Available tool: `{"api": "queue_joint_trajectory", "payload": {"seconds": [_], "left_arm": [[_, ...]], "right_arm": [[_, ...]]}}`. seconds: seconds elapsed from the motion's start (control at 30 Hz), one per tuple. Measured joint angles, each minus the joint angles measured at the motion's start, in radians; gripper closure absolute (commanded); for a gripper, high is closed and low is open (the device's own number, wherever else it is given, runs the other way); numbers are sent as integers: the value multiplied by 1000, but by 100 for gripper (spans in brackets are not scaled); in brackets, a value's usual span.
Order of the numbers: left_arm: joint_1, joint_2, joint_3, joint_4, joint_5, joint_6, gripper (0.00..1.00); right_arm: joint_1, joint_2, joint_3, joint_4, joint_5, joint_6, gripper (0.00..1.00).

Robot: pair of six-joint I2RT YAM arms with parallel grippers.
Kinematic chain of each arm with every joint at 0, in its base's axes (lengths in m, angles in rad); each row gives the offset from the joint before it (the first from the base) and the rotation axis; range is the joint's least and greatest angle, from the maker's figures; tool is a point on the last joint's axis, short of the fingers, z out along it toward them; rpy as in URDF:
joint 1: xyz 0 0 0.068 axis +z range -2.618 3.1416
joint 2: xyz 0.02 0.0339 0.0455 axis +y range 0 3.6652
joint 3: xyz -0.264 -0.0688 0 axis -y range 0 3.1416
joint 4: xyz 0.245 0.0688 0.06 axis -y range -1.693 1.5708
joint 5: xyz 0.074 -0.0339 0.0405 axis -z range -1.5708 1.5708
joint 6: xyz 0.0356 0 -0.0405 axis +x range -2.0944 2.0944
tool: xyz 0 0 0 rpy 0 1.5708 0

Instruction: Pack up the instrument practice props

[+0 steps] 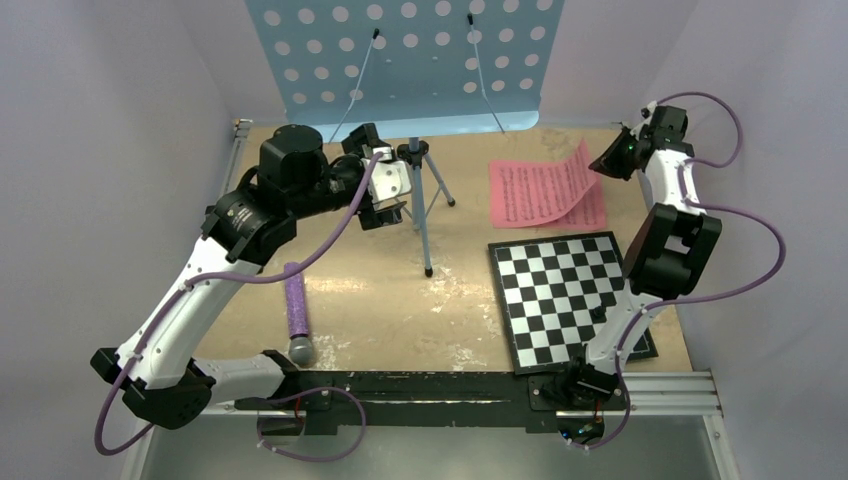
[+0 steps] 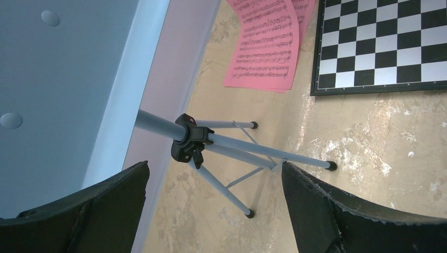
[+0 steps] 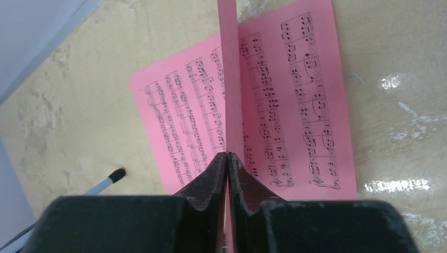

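The light-blue perforated music stand (image 1: 400, 50) stands at the back on its tripod legs (image 1: 424, 215). My left gripper (image 1: 385, 195) hovers open just left of the pole; in the left wrist view its fingers (image 2: 214, 166) bracket the black clamp (image 2: 187, 139) and legs without touching them. Pink sheet-music pages (image 1: 545, 195) lie at the back right. My right gripper (image 1: 608, 160) is shut on the right edge of the top pink page (image 3: 229, 79), which curls upward while another page (image 3: 179, 121) stays flat beneath.
A black-and-white checkered board (image 1: 565, 295) lies near the right arm's base, also seen in the left wrist view (image 2: 385, 42). A purple microphone-like stick (image 1: 297, 315) rests front left. One stand foot (image 3: 116, 175) shows beside the pages. Walls close in on three sides.
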Motion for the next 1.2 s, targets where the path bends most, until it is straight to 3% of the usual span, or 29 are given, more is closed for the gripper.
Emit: {"api": "queue_joint_trajectory", "payload": {"seconds": [0.43, 0.57, 0.67, 1.2], "left_arm": [[0, 8, 2, -8, 15, -22, 1], [0, -5, -13, -4, 27, -32, 1], [0, -35, -60, 3, 37, -50, 1], [33, -211, -390, 25, 75, -205, 1]], "right_arm": [[2, 32, 0, -63, 225, -83, 53], [3, -7, 0, -88, 254, -108, 31], [8, -79, -12, -92, 240, -122, 4], [60, -532, -312, -130, 6, -163, 1]]}}
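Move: The closed right hand still pinches the raised right edge of the top music sheet; the sheets' resting place is centred roughly 12 cm to its left, 6 cm back and 7 cm below. On the table, the chessboard's middle lies about 31 cm back and 9 cm left of that hand, the stand's nearest foot some 35 cm left and 8 cm back. From the left hand, the sheets' place is around 18 cm ahead, 38 cm right and 31 cm below. Right hand dips rightward 4 cm, releases the sheet, then rises and draws back 12 cm; left hand sinks. ##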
